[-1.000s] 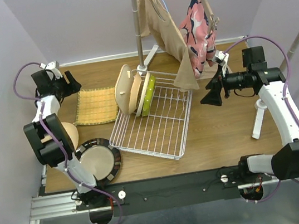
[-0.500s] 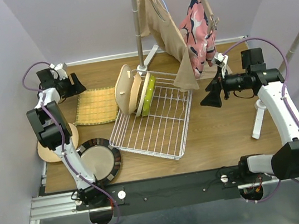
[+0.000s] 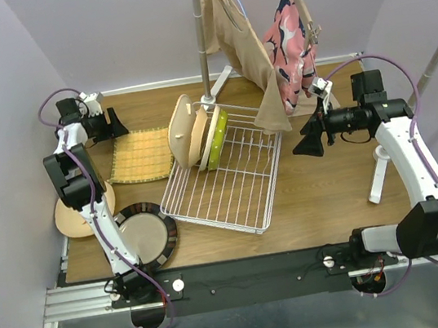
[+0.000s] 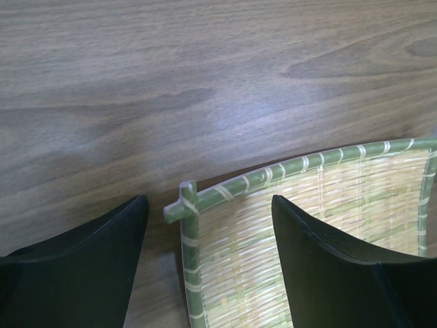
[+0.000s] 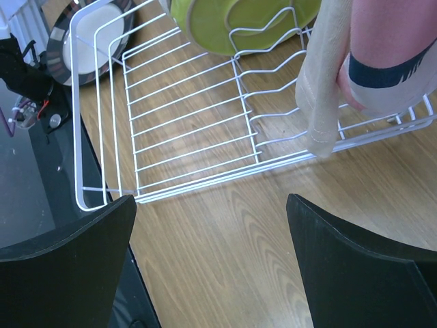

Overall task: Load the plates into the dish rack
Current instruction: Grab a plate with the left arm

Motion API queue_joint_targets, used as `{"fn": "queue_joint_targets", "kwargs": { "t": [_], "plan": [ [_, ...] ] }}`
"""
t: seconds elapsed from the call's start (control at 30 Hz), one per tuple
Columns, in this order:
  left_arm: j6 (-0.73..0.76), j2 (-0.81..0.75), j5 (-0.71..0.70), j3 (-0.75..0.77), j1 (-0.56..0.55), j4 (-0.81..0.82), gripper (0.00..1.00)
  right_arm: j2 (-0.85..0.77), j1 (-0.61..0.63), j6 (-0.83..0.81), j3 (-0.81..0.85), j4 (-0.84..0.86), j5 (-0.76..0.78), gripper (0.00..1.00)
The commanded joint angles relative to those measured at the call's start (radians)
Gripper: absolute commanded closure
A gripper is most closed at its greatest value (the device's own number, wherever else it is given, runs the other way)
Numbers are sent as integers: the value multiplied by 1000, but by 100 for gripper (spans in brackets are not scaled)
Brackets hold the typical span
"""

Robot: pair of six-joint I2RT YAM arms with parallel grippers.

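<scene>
The white wire dish rack [image 3: 234, 180] sits mid-table and holds four upright plates at its back-left end: a cream one, a tan one [image 3: 183, 132], a white one [image 3: 211, 134] and a lime green one [image 3: 220, 149]. A dark-rimmed plate [image 3: 143, 235] lies flat at the near left, and another tan plate [image 3: 72, 220] lies at the table's left edge. My left gripper [image 3: 117, 130] is open and empty at the back left, its jaws [image 4: 208, 199] astride the woven mat's corner [image 4: 183, 205]. My right gripper [image 3: 308, 139] hangs open and empty right of the rack [image 5: 184, 130], with the green plate [image 5: 232, 20] ahead.
A yellow woven mat [image 3: 142, 155] lies left of the rack. A clothes rail's pole [image 3: 200, 35] stands behind the rack, with a tan garment [image 3: 241, 37] and a pink one [image 3: 290, 42] hanging over its back-right corner. A white stand leg [image 3: 379, 173] is at right.
My left arm has lowered its gripper to the mat's back corner. The right arm has not moved.
</scene>
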Motion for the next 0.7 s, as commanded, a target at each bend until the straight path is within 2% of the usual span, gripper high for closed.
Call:
{"fn": "queue_joint_targets", "kwargs": {
  "t": [0.0,0.23,0.47,0.53,0.63,0.67],
  "plan": [
    [45,44,88,16,2,-69,20,17,6,7,36,-18,11,0],
    [53,71,162,-13,14,-98,28,25,4,2,44,-21,11,0],
    [61,76,220,-25,44,-97,45,17,4,-2,46,-24,4,0],
    [54,70,205,-28,43,-95,46,17,6,-4,46,-22,3,0],
    [50,53,222,-39,46,-89,61,17,6,-5,47,-22,-5,0],
    [45,41,229,-42,49,-85,71,16,6,-4,46,-22,-8,0]
  ]
}}
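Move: The woven plate lies flat just under the left hand, whose open fingers straddle its left edge at the far-left corner; its middle is about 9 cm back, 5 cm right and 2 cm lower. The nearest plate standing in the rack is some 20 cm right and 4 cm back, about 8 cm higher; the floral plate lies roughly 22 cm back, 14 cm left. From the right hand the woven plate is about 18 cm ahead, 50 cm left, 21 cm below. Sliding right about a centimetre at first, then easing back some 1.5 cm and a touch left, the left hand stays low at the woven plate's far-left corner while its fingers close to about half their gap across the left edge. The hand rolls its left side down about 10 degrees and turns slightly clockwise, taking the corner along with it. ##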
